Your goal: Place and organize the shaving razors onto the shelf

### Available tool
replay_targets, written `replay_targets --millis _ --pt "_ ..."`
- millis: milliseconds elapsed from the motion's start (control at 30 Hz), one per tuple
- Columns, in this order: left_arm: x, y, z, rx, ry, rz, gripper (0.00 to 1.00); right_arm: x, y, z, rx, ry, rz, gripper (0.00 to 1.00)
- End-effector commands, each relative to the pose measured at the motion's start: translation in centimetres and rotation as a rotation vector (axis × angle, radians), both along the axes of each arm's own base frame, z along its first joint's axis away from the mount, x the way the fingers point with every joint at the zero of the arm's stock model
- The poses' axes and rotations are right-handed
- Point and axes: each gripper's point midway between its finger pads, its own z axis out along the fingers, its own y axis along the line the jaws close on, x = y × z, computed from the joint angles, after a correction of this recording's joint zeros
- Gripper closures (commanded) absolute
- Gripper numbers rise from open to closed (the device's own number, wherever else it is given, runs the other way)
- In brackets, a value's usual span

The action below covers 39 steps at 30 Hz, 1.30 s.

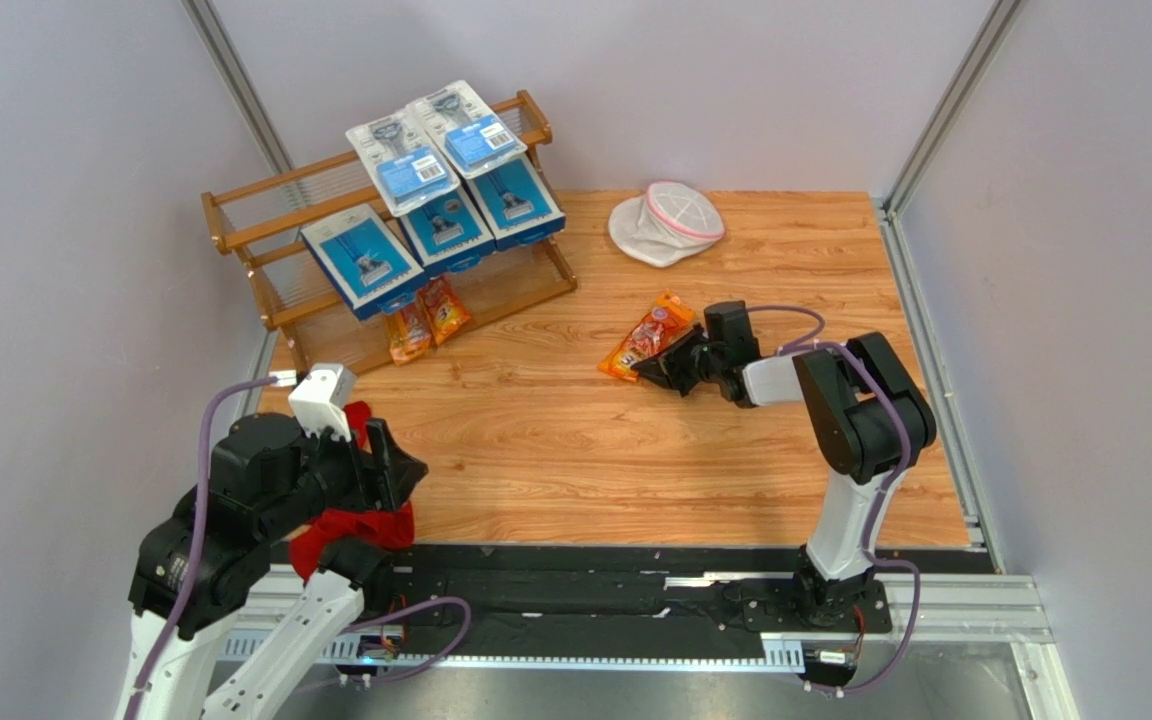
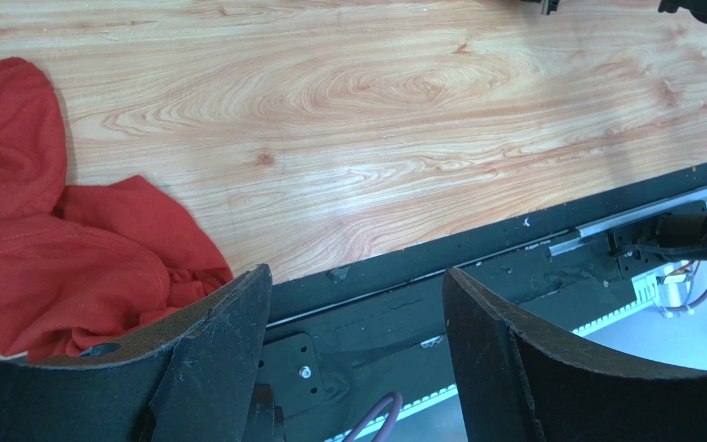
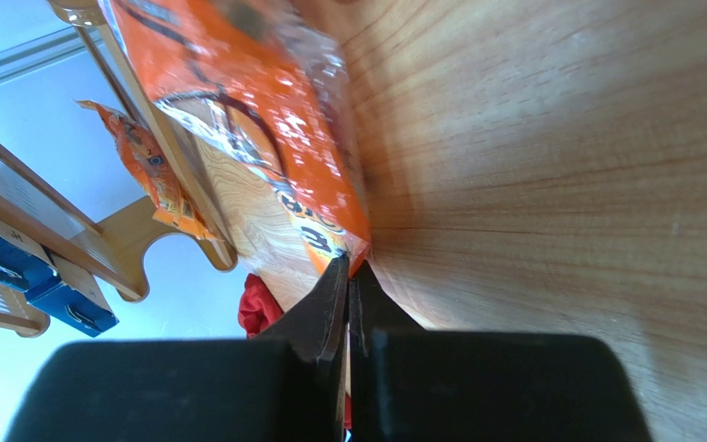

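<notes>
The wooden shelf stands at the back left. Three blue razor boxes lean on its lower rail, and two clear blister packs lie on top. Two small orange bags stand at its foot. Another orange bag lies mid-table, and my right gripper is shut on its near edge. In the right wrist view that gripper pinches the corner of the bag, with the shelf beyond. My left gripper hangs open and empty over the table's near edge.
A red cloth lies under the left arm at the front left, beside the left gripper's finger in the wrist view. A round white pouch with pink trim sits at the back. Grey walls enclose the table on three sides.
</notes>
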Motion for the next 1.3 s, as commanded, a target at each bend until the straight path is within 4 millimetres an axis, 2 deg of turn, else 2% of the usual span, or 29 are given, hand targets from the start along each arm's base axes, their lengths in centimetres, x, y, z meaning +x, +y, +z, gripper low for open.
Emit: replay_targets --millis 0,100,300,433,467,533,567,767,833,1033,1267 --pt "0.2 -0.3 0.5 -0.023 -0.025 -0.001 0.23 0.2 -0.4 0.4 -0.026 -0.038 -0.021 1.00" --pt "0.2 -0.3 0.5 -0.028 -0.025 -0.002 0.23 0.2 -0.3 1.3 -0.021 -0.062 -0.009 1.00" --pt "0.1 -0.8 0.7 -0.058 -0.027 -0.012 0.23 -0.2 0.4 5.3 -0.044 -0.168 0.065 1.00" --pt "0.2 -1.6 0.7 -0.096 -0.029 -0.034 0.23 -2.1 1.3 7.7 -0.101 -0.214 0.160 1.00" --pt "0.2 -1.7 0.5 -0.101 -0.023 -0.039 0.23 -2.4 1.4 9.0 -0.110 -0.258 0.185 1.00" --pt "0.2 -2.2 0.5 -0.127 -0.022 -0.051 0.23 -3.7 2.3 10.4 -0.112 -0.283 0.243 1.00" --pt "0.2 -2.4 0.1 -0.133 -0.015 -0.057 0.23 -4.2 2.6 11.8 -0.101 -0.323 0.265 1.00" --pt "0.3 -3.9 -0.2 -0.197 0.003 -0.101 0.23 -9.2 5.9 15.7 -0.025 -0.429 0.491 1.00" --pt "0.4 -4.4 -0.1 -0.219 0.006 -0.120 0.23 -11.5 6.9 17.0 0.033 -0.452 0.578 1.00" --pt "0.7 -5.6 -0.6 -0.261 0.025 -0.160 0.22 -17.1 8.6 19.0 0.120 -0.498 0.770 1.00" --pt "0.9 -7.2 -0.9 -0.331 0.038 -0.218 0.22 -24.6 11.3 21.5 0.177 -0.560 1.053 1.00"
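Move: The orange razor packet is already pinched by the right fingers; its middle is about 4 cm ahead of the fingertips and 1 cm right, at their height. From that hand the open left gripper is roughly 26 cm back, 31 cm left and 22 cm higher, and the white cap 24 cm ahead, 3 cm right. From the left hand the packet is about 30 cm ahead, 30 cm right and 22 cm below; the red cloth is 5 cm ahead, 8 cm left, 22 cm below. The orange packet stays pinched by its near end while the right hand lifts it off the table, then draws it back some 20 cm, up 18 cm and left 10 cm towards the left gripper, wrist swinging about 50 degrees counter-clockwise and tipping up. The left hand, fingers still open, eases 5 cm right and slightly down towards it, rolling a little. ##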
